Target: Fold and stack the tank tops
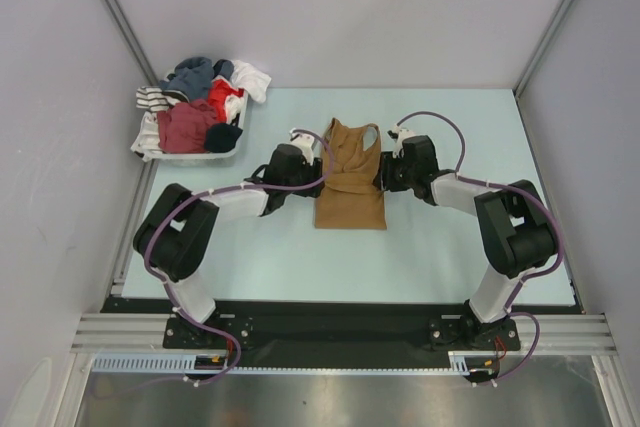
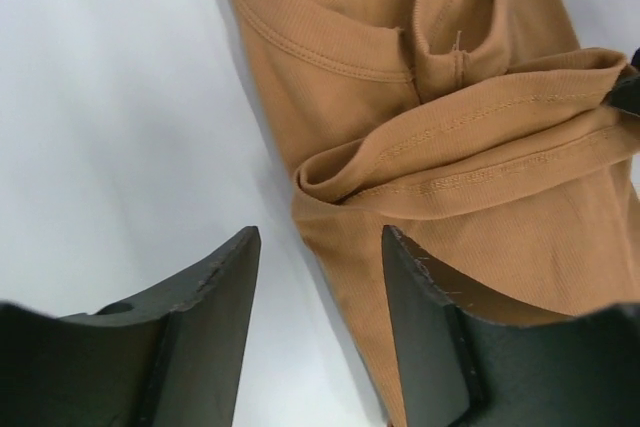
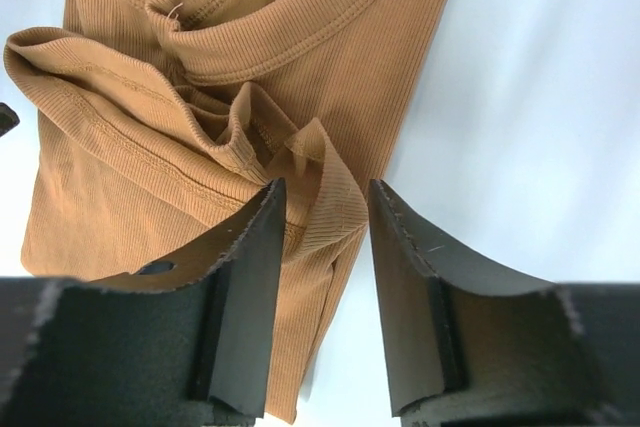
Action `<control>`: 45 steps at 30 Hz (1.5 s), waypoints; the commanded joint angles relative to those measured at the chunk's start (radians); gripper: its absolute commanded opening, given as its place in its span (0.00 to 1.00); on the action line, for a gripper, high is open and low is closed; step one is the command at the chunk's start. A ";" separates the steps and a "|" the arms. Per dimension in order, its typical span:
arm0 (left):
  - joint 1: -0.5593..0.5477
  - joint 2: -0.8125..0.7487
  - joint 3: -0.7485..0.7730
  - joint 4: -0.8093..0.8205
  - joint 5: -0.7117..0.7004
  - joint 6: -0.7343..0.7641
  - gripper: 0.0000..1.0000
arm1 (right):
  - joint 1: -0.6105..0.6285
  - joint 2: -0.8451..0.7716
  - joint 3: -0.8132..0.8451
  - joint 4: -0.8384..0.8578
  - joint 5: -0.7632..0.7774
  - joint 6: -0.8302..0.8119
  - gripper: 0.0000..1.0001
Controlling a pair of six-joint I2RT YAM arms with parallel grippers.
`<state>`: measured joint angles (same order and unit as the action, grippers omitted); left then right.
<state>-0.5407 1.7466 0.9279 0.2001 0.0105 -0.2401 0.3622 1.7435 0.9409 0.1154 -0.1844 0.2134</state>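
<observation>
A tan-brown tank top [image 1: 350,187] lies in the middle of the table, straps toward the far side, with a bunched fold across its middle [image 2: 480,157]. My left gripper [image 1: 318,162] is at its left edge, open [image 2: 320,247], and the cloth's edge runs between the jaws with the right finger [image 2: 430,327] over the fabric. My right gripper [image 1: 383,173] is at the right edge, open [image 3: 325,192], with a raised pleat of the tank top [image 3: 320,162] standing between its tips, not pinched. A dark maroon red top [image 1: 185,127] lies in the bin of clothes.
A white bin [image 1: 200,158] heaped with mixed clothes sits at the far left of the pale table [image 1: 250,257]. Grey walls enclose the table on three sides. Both arm bases are bolted at the near edge.
</observation>
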 commanded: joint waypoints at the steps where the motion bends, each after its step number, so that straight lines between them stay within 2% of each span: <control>1: 0.008 -0.013 0.020 0.041 0.052 -0.022 0.56 | -0.003 -0.010 0.018 0.018 -0.012 0.015 0.43; 5: 0.007 0.039 0.072 0.003 0.037 -0.028 0.50 | -0.011 -0.004 0.022 0.012 0.002 0.026 0.36; 8: 0.008 0.067 0.101 -0.016 0.026 -0.030 0.48 | -0.019 0.007 0.033 0.001 -0.004 0.032 0.24; 14: 0.008 0.116 0.143 -0.044 0.020 -0.030 0.46 | -0.019 0.022 0.045 -0.003 -0.017 0.034 0.27; 20: 0.007 0.117 0.146 -0.048 0.020 -0.033 0.27 | -0.019 0.037 0.061 -0.016 -0.021 0.038 0.27; 21: 0.007 0.114 0.146 -0.050 0.020 -0.031 0.19 | -0.017 0.039 0.061 -0.016 -0.021 0.038 0.24; 23: 0.007 0.111 0.149 -0.054 0.017 -0.030 0.10 | -0.017 0.044 0.067 -0.016 -0.024 0.037 0.17; 24: 0.008 0.107 0.150 -0.059 0.013 -0.030 0.03 | -0.017 0.045 0.070 -0.020 -0.023 0.035 0.02; 25: 0.007 0.103 0.152 -0.062 0.016 -0.030 0.00 | -0.016 0.045 0.076 -0.034 -0.020 0.035 0.00; 36: 0.007 0.033 0.167 -0.097 0.003 -0.013 0.00 | -0.003 -0.021 0.094 -0.063 -0.003 0.034 0.00; 45: -0.001 0.014 0.238 -0.159 -0.009 0.016 0.00 | 0.011 -0.039 0.170 -0.111 0.026 0.027 0.00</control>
<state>-0.5392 1.8172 1.1095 0.0544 0.0216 -0.2535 0.3656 1.7496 1.0584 0.0109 -0.1780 0.2497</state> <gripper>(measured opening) 0.011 0.011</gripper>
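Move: From the left hand, the tank top's left fold corner is about 1 cm ahead, 1 cm right and 2 cm below; the bottom hem's middle is some 9 cm back and 6 cm right, the shoulder straps roughly 13 cm ahead and 6 cm right, both about 3 cm lower than the hand. The right fold corner sits between the right hand's fingertips, level fore and aft, centred sideways, 1 cm below them. Both hands pinch the two ends of the tank top's folded band, one corner each. The left first works about 2 cm down and slightly forward and right before shutting its half-open fingers, while the right sinks less than 1 cm and shuts almost in place. Keeping both pinches, they then rise together some 3 cm, easing about 1 cm forward. ##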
